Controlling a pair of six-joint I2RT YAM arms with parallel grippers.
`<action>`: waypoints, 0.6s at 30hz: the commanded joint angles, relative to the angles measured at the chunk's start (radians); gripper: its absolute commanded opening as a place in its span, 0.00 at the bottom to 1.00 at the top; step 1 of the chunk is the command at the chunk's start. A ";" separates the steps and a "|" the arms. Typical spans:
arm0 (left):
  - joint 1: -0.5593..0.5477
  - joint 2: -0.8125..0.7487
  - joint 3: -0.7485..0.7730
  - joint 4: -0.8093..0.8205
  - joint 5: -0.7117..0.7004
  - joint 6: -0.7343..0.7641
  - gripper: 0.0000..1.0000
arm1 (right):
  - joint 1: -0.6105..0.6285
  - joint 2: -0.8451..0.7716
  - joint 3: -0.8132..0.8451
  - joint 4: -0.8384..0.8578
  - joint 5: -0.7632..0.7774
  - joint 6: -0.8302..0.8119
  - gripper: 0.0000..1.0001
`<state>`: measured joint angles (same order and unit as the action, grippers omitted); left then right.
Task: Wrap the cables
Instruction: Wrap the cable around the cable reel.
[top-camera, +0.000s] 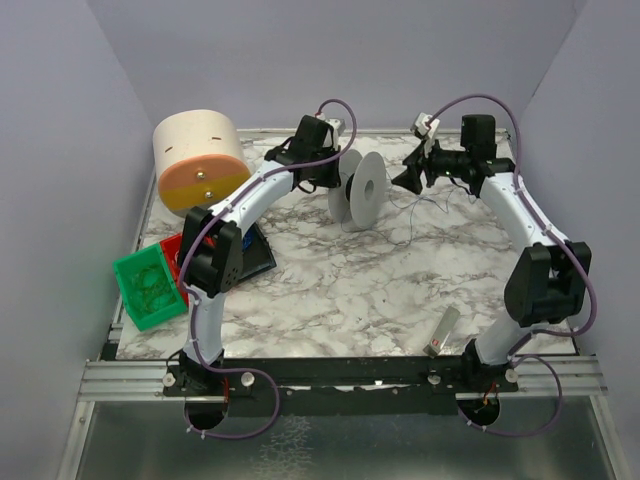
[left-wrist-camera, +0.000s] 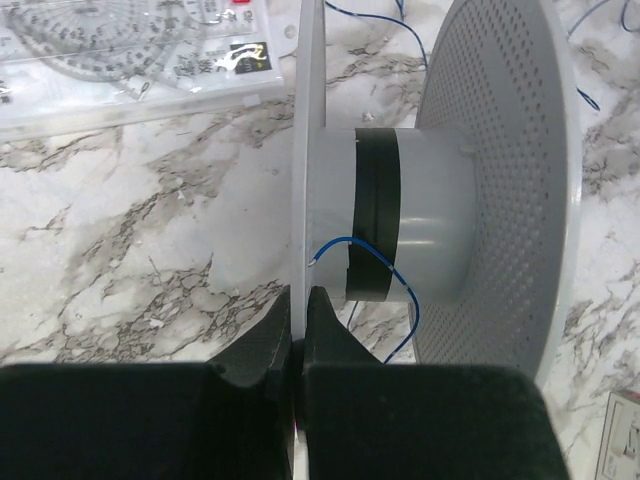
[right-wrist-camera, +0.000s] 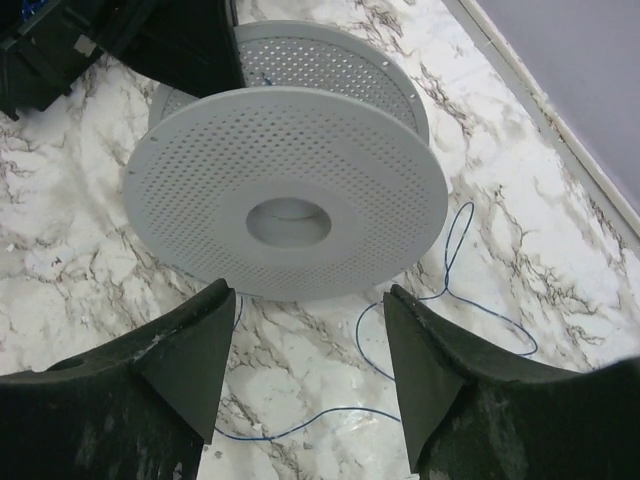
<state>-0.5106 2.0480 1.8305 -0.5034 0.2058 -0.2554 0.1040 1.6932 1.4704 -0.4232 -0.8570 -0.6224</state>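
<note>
A grey spool (top-camera: 358, 190) with two perforated flanges stands on edge at the back of the marble table. My left gripper (left-wrist-camera: 298, 295) is shut on the rim of its thin left flange (left-wrist-camera: 308, 150). The hub (left-wrist-camera: 430, 215) carries a black tape band (left-wrist-camera: 375, 215). The cable (left-wrist-camera: 400, 290), a very thin blue wire, loops from the hub down to the table. More of the cable (right-wrist-camera: 450, 250) lies loose and wavy on the marble right of the spool (right-wrist-camera: 290, 190). My right gripper (right-wrist-camera: 308, 290) hangs open over that wire, facing the right flange, holding nothing.
A large cream and orange roll (top-camera: 200, 160) sits at the back left. A green bin (top-camera: 148, 287), a red bin (top-camera: 172, 250) and a dark flat item (top-camera: 258, 255) lie by the left arm. Clear packets (left-wrist-camera: 130, 60) lie behind the spool. A small grey stick (top-camera: 443, 332) rests front right.
</note>
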 joint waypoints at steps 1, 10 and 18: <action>0.004 -0.043 0.024 0.014 -0.085 -0.052 0.00 | 0.008 -0.081 -0.100 0.144 0.000 0.101 0.67; -0.007 -0.091 0.026 0.070 -0.120 0.036 0.00 | 0.013 -0.085 -0.152 0.075 -0.069 -0.012 0.86; -0.058 -0.096 0.049 -0.016 -0.064 0.299 0.00 | 0.014 -0.139 -0.098 0.008 -0.121 -0.297 0.93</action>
<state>-0.5327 2.0155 1.8343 -0.5022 0.0971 -0.1265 0.1123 1.5791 1.3167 -0.3336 -0.8948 -0.6994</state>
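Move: The left hand already pinches the cable reel by its left flange; the reel's middle lies about 5 cm to that hand's right, 5 cm lower and 1 cm ahead, with the ruler pack on the table some 6 cm ahead and 15 cm down. From the empty right hand the reel's middle is roughly 11 cm left, 10 cm below and 1 cm back. The loose blue cable's bend lies some 4 cm back, 1 cm right and 20 cm below. Fingers still shut on the reel's left flange, the left hand shifts about 1 cm forward and left, then lifts it some 1.5 cm, tipping up by roughly 10 degrees. The right hand, touching nothing, draws back about 2.5 cm, dipping 1 cm and rising again, while its half-open fingers spread almost fully. ##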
